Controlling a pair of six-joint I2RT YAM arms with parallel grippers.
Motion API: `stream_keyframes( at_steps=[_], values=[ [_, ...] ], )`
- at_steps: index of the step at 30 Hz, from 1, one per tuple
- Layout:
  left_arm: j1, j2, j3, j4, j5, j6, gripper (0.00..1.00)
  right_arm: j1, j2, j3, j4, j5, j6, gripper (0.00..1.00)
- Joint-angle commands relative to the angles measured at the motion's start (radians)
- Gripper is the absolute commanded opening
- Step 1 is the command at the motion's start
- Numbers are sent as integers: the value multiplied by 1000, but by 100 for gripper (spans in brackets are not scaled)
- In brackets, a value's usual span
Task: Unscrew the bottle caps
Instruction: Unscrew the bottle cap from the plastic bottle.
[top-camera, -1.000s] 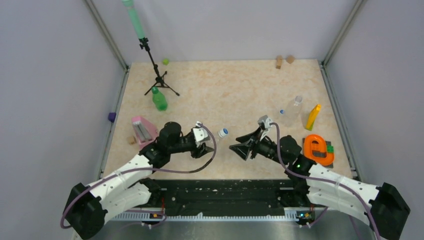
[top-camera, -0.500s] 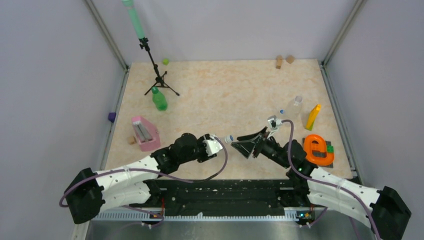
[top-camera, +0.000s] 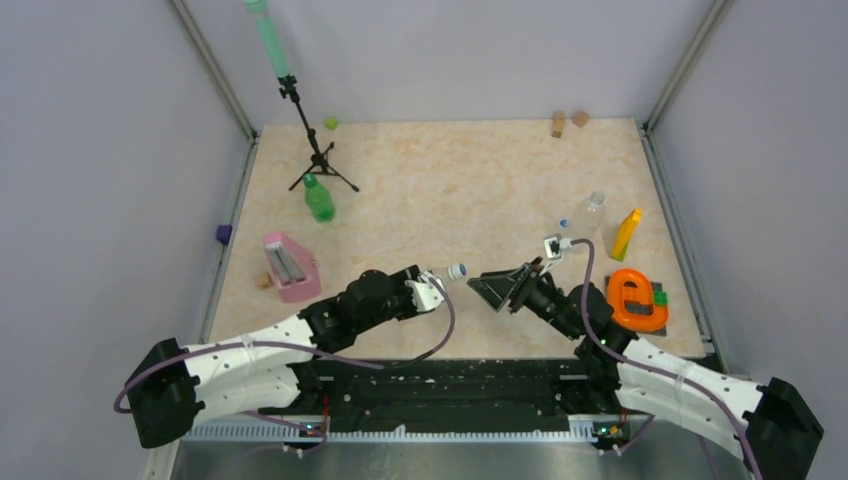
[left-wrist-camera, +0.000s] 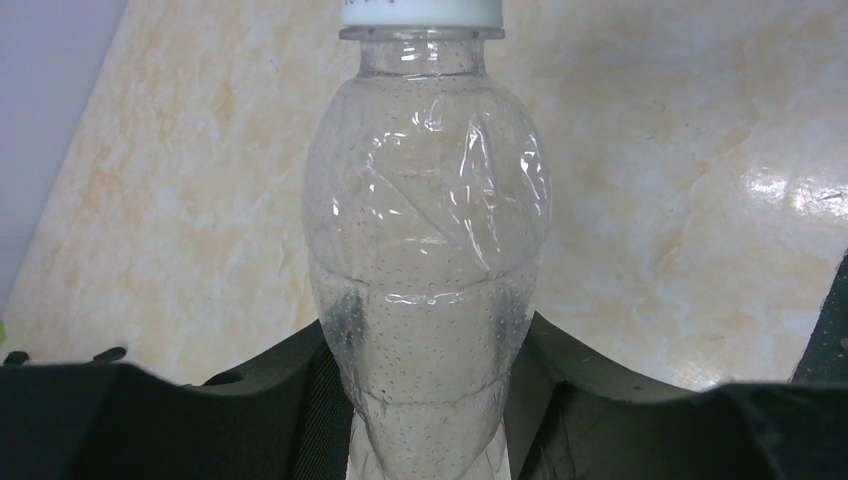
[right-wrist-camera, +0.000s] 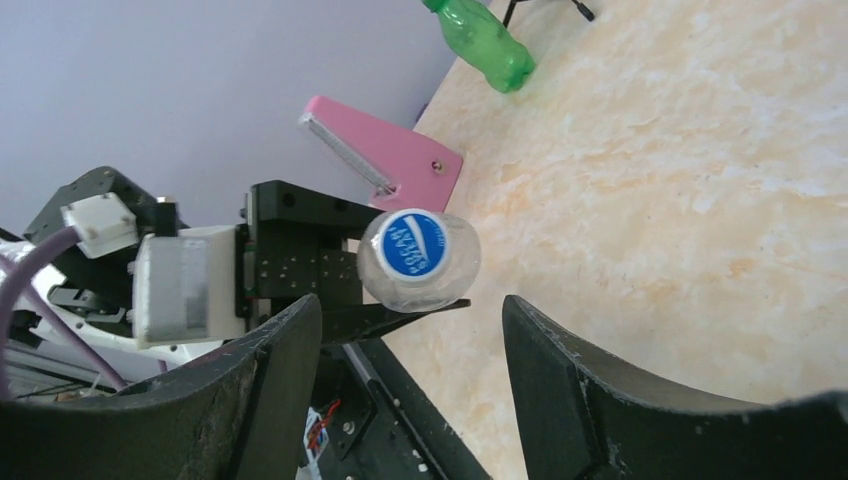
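Note:
My left gripper (left-wrist-camera: 430, 405) is shut on the lower body of a clear bottle (left-wrist-camera: 430, 250), which it holds off the table, lying level. The bottle's blue cap (top-camera: 457, 271) points right, toward my right gripper (top-camera: 492, 286). In the right wrist view that cap (right-wrist-camera: 412, 243) faces the camera, just beyond and above the gap of the right gripper (right-wrist-camera: 410, 325). The right gripper is open and touches nothing. A green bottle (top-camera: 319, 200) with a green cap stands at the back left. Another clear bottle (top-camera: 590, 212) is at the right, partly behind my right wrist.
A pink holder (top-camera: 290, 267) sits left of my left arm, and a tripod (top-camera: 318, 150) stands behind the green bottle. At the right are a tall yellow block (top-camera: 627, 233) and an orange ring-shaped object (top-camera: 636, 298). Wooden blocks (top-camera: 570, 121) lie at the back edge.
My left arm has turned the clear bottle and lowered it slightly. The right gripper's jaws have spread wider and it has shifted slightly right and back.

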Motion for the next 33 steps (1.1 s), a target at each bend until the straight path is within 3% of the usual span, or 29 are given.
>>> stream_keyframes(
  at_steps=[1, 4, 8, 17, 24, 33],
  values=[
    [-19, -38, -11, 88, 14, 27, 0, 1, 57, 18, 49, 13, 47, 64],
    [-26, -39, -15, 91, 14, 35, 0, 1, 107, 20, 113, -26, 64, 63],
    [-31, -33, -10, 74, 2, 40, 0, 1, 164, -21, 331, -95, 100, 62],
    [-39, -49, -6, 67, 29, 36, 0, 1, 258, 20, 298, -63, 116, 61],
    [-39, -57, -5, 67, 57, 43, 0, 1, 273, 27, 304, -87, 99, 26],
    [-40, -48, -6, 75, 65, 39, 0, 1, 237, 47, 204, -101, 41, 11]
  ],
)
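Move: The white bottle cap with the blue top is close off the open right fingertips: about 4 cm left of the right hand, 3 cm ahead and 1 cm above. Its bottle's body, still clamped in the left fingers, sits some 9 cm left of the right hand, 1 cm ahead and 4 cm below. From the left hand the cap is roughly 6 cm right, 2 cm ahead and 7 cm above. Ease the right gripper about 3 cm left and 2 cm down towards the cap, turning it some 5 degrees counter-clockwise and tipping it slightly down. Then, nearly stopped there, close the fingers from about two-thirds open to almost shut, tips against the cap's near, lower edge rather than around it. Keep the left grip on the bottle, letting that hand drift up and right about 1 cm. ##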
